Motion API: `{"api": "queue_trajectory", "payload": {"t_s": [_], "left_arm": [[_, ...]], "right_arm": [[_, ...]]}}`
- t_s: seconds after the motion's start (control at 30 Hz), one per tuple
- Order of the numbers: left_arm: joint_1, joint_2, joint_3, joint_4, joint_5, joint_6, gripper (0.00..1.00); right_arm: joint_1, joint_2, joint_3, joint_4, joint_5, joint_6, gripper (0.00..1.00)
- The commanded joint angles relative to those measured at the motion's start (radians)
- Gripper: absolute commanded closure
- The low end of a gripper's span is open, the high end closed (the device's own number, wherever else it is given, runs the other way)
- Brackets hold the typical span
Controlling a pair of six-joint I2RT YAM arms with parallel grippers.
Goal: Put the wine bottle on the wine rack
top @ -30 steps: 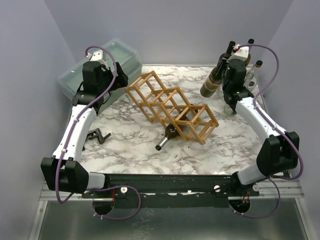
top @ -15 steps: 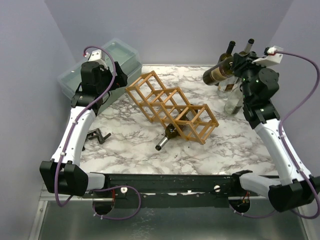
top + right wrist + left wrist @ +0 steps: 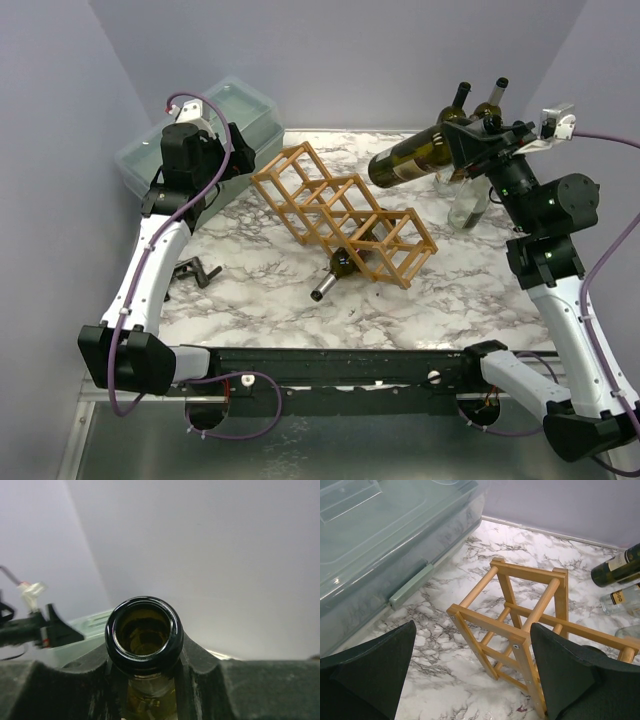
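Note:
The wooden wine rack (image 3: 340, 213) lies slanted across the middle of the table, and its left end (image 3: 520, 607) fills the left wrist view. One dark bottle (image 3: 336, 271) lies in its near cell, neck toward me. My right gripper (image 3: 470, 142) is shut on the neck of a dark green wine bottle (image 3: 408, 160), which hangs nearly level in the air, right of and behind the rack. The bottle's open mouth (image 3: 144, 634) faces the right wrist camera, between the fingers. My left gripper (image 3: 472, 680) stands open high up, to the left of the rack's left end.
A clear plastic lidded box (image 3: 205, 128) sits at the back left. Two upright dark bottles (image 3: 458, 102) and a clear glass bottle (image 3: 467, 206) stand at the back right, under the right arm. A small black clamp (image 3: 197, 271) lies near the left arm.
The right arm has lifted the green bottle, tipped it to nearly level and swung its base left toward the rack. The left arm has not moved.

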Motion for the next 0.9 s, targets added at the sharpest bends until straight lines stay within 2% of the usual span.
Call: {"api": "queue_trajectory", "payload": {"t_s": [0.0,0.2,0.37,0.43,0.5,0.53,0.57,0.63,0.77,0.87], "left_arm": [[-0.005,-0.033,0.006,0.004,-0.024,0.008,0.02],[-0.006,-0.041,0.008,0.004,-0.027,0.011,0.02],[-0.007,-0.040,0.006,0.003,-0.034,0.014,0.02],[-0.007,-0.038,0.006,0.004,-0.037,0.015,0.02],[-0.007,-0.037,0.006,0.003,-0.037,0.016,0.02],[-0.007,-0.037,0.006,0.002,-0.037,0.016,0.02],[-0.006,-0.038,0.007,0.003,-0.040,0.018,0.02],[-0.006,-0.040,0.005,0.002,-0.047,0.022,0.02],[-0.006,-0.050,0.003,0.003,-0.068,0.036,0.02],[-0.006,-0.055,0.002,0.003,-0.069,0.044,0.02]], "right_arm": [[0.001,-0.035,0.056,0.176,-0.282,0.094,0.99],[0.001,0.043,0.134,0.212,-0.683,0.160,0.99],[0.007,0.120,0.123,0.389,-0.820,0.348,0.99],[0.049,0.162,0.147,0.390,-0.849,0.357,0.99],[0.148,0.201,0.209,0.249,-0.835,0.235,0.99],[0.215,0.223,0.249,0.114,-0.800,0.133,0.99],[0.301,0.242,0.297,-0.023,-0.734,0.004,0.99],[0.438,0.299,0.366,-0.169,-0.625,-0.150,0.99],[0.538,0.393,0.386,-0.144,-0.552,-0.178,0.99],[0.623,0.463,0.410,-0.168,-0.480,-0.263,0.99]]}}
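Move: The right hand already holds the wine bottle by its neck, high up. The wine rack's middle is about 17 cm to its left, 3 cm ahead and some 37 cm below; the bottle already in the rack lies about 16 cm left, 4 cm back and 43 cm below. The remaining standing bottles are roughly 20 cm right and 21 cm ahead, 34 cm below. From the left hand the rack's middle is some 24 cm right, 7 cm back and 18 cm below. Leftward and back towards the robot, the right arm swings the bottle high past the rack's near side, about 24 cm left and 14 cm back, rising slightly before sinking a few centimetres. The wrist turns counter-clockwise by roughly 65 degrees with some roll, bringing the bottle's base from facing left round to the robot's side; the fingers keep their hold on the neck. ##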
